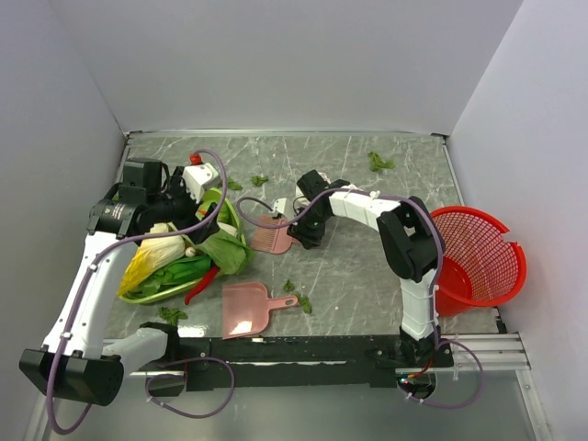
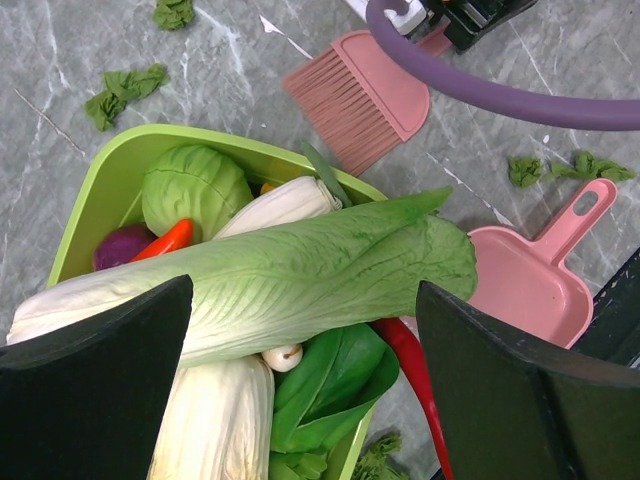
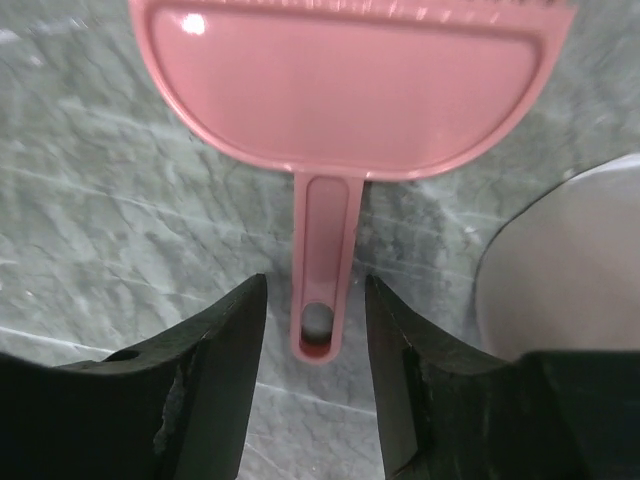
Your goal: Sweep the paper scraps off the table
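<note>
Small dark-green paper scraps lie scattered on the grey marble table [image 1: 367, 266]: one at the back right [image 1: 378, 163], some near the tray [image 1: 260, 180], a pair by the dustpan [image 1: 296, 294], one at the front left [image 1: 170, 315]. A pink brush [image 1: 269, 237] lies mid-table. My right gripper [image 3: 315, 300] is open, and the end of the brush handle [image 3: 322, 250] sits between its fingers with a gap on both sides. A pink dustpan [image 1: 248, 308] lies near the front. My left gripper [image 2: 300, 390] hangs wide open above the vegetable tray, holding nothing.
A lime-green tray [image 1: 147, 294] at the left holds cabbages, lettuce and a red chilli. A red mesh basket [image 1: 478, 257] stands tilted at the right edge. A pale rounded object [image 3: 570, 260] sits just right of the brush handle. White walls close in the table.
</note>
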### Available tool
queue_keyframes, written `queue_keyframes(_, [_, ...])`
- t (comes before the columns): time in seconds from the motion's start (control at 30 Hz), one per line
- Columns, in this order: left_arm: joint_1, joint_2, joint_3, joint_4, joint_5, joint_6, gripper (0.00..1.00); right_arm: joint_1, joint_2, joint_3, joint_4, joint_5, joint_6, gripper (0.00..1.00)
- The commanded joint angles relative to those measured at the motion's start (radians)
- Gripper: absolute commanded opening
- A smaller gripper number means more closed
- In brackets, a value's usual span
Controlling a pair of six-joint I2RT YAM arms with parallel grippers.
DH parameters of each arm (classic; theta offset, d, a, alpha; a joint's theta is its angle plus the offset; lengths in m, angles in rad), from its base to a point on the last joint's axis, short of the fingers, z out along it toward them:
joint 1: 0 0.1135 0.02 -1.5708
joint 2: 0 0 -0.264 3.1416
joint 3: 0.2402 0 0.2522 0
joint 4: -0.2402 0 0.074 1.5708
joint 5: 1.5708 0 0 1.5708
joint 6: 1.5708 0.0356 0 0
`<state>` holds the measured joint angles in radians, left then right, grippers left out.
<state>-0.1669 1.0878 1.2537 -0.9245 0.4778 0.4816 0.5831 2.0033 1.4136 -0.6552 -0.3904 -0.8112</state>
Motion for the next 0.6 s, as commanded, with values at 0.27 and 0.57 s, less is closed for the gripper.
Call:
queue_keyframes(0.27, [0.0, 0.009, 0.041, 0.05, 0.045, 0.014, 0.97, 0.003, -0.027, 0.004, -0.027, 0.03, 0.029, 0.06])
queue_keyframes(0.57, [-0.085, -0.062, -0.028, 0.269, -0.018, 0.164, 0.96, 0.001, -0.235, 0.212, -0.363, -0.109, 0.202, 0.0])
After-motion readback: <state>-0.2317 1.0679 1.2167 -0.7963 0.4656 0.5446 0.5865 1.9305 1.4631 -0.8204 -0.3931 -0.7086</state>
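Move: The brush handle lies between the right hand's half-open fingers, about 1 cm below the fingertips and 1 cm left, with the brush head some 9 cm left and 1 cm farther out. The white bag stands about 9 cm straight ahead; the nearest pair of green scraps is roughly 14 cm back and 2 cm left, the dustpan 17 cm back and 11 cm left. From the left hand, the handle is some 25 cm right, 6 cm ahead and 24 cm below. Barely sinking at first, the right hand closes its fingers from about half open and pinches the brush handle near its hanging hole. It then rises about 4 cm with the brush, drawing back some 2 cm, away from the white bag. Late on, the open left hand starts easing right, forward and up, about 2 cm in all, over the vegetable basin, its fingers tipping up slightly. ##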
